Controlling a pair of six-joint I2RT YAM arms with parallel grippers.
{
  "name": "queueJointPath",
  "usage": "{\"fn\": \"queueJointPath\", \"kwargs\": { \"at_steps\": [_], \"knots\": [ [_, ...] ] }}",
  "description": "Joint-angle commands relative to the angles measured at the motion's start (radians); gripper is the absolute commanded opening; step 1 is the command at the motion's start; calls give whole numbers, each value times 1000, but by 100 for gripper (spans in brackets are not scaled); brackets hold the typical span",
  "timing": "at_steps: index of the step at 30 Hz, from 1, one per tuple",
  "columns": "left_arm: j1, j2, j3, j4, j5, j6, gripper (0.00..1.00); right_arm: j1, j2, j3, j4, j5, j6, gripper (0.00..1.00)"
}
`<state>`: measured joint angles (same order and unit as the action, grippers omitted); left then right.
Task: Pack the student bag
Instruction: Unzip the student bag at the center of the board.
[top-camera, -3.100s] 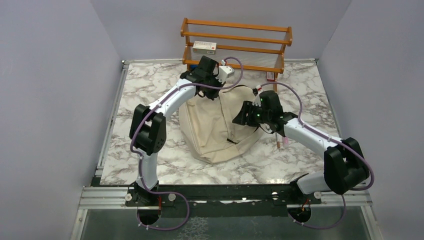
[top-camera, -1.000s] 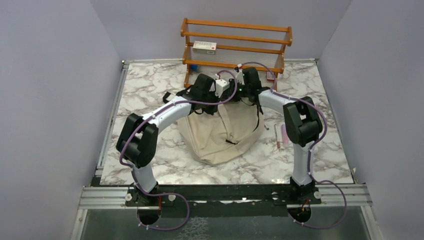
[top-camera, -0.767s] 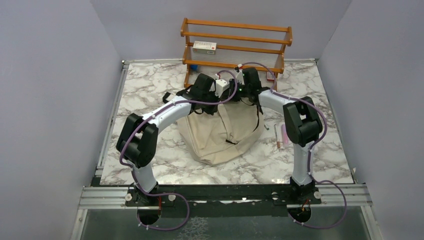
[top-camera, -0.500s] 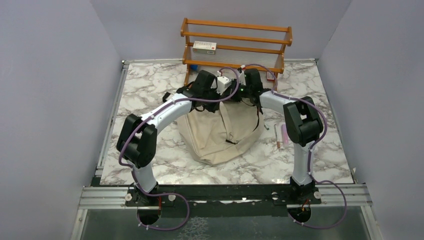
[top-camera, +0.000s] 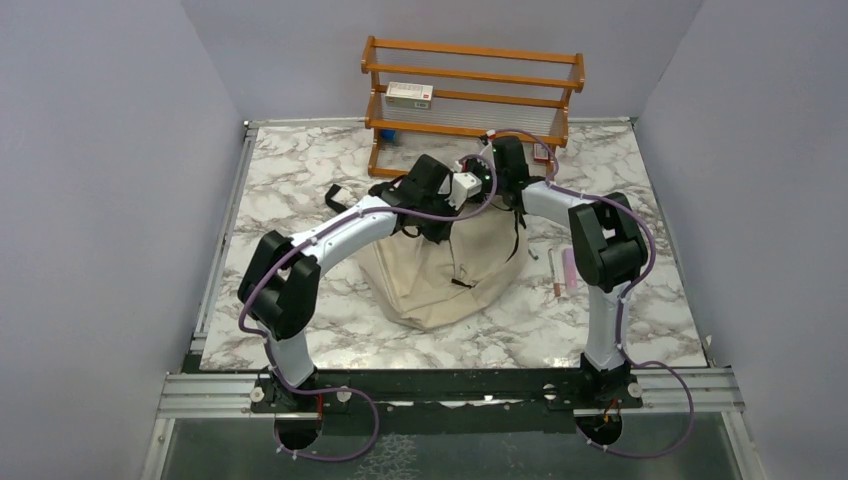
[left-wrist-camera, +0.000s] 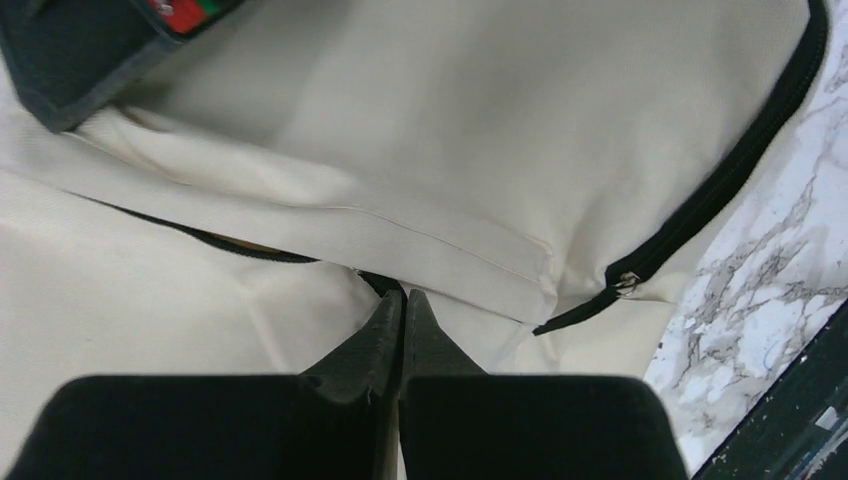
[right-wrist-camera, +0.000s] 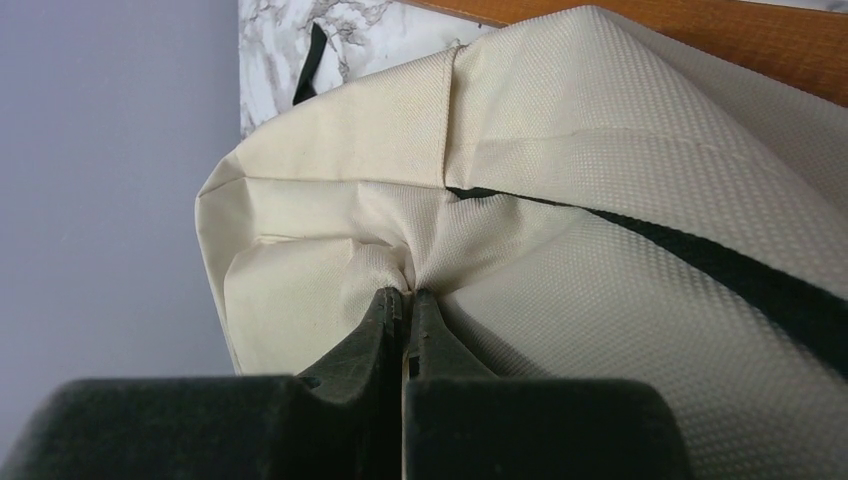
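The student bag (top-camera: 440, 270), cream canvas with black zippers, slumps in the middle of the marble table. My right gripper is at its far top edge, my left one over its upper middle. My left gripper (top-camera: 447, 200) is shut, and in the left wrist view its tips (left-wrist-camera: 402, 293) pinch a small black zipper tab where a dark zipper line (left-wrist-camera: 240, 245) ends on the student bag (left-wrist-camera: 450, 120). My right gripper (top-camera: 497, 182) is shut too. In the right wrist view its tips (right-wrist-camera: 405, 293) hold a bunched fold of cream fabric of the student bag (right-wrist-camera: 600, 200), next to a black strap (right-wrist-camera: 760, 290).
A wooden rack (top-camera: 470, 90) with a white box (top-camera: 409, 94) stands behind the bag. Pens (top-camera: 557, 272) and a pink item (top-camera: 570, 268) lie on the table to the bag's right. A black strap end (top-camera: 335, 193) trails to the left.
My right gripper swung from the bag's right side to its back top and shut on the fabric. My left gripper, still shut, slid toward me along the bag's top.
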<state>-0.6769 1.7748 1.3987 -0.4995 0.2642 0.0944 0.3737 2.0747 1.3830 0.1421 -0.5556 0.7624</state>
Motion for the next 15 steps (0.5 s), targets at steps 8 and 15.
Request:
{"fn": "queueJointPath", "kwargs": {
  "at_steps": [8, 15],
  "knots": [
    [-138, -70, -70, -54, 97, -60, 0, -45, 22, 9, 100, 24, 9, 1],
    [-190, -115, -134, -54, 90, -84, 0, -51, 30, 8, 105, 17, 11, 0]
  ]
}}
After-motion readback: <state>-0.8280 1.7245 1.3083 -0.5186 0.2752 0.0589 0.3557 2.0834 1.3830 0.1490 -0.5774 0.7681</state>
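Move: The near end of the flap-covered front zipper, where the left gripper is taking its already pinched pull, lies about 9 cm back, 5 cm right and 3 cm below it. The side zipper's slider is some 11 cm back, 8 cm right and 5 cm down. The bag cloth held by the right gripper is about 13 cm ahead of the left gripper and 5 cm right. From the right gripper, the zipper's near end is roughly 22 cm straight back and 2 cm down. Keep the left fingers shut on the zipper pull and draw it back towards your base and somewhat to the right, about 8 cm along the flap seam to the bag's near edge, sinking slightly and turning the wrist a little clockwise. Let the right gripper stay put and keep its pinch on the bag cloth near the far end as an anchor. ##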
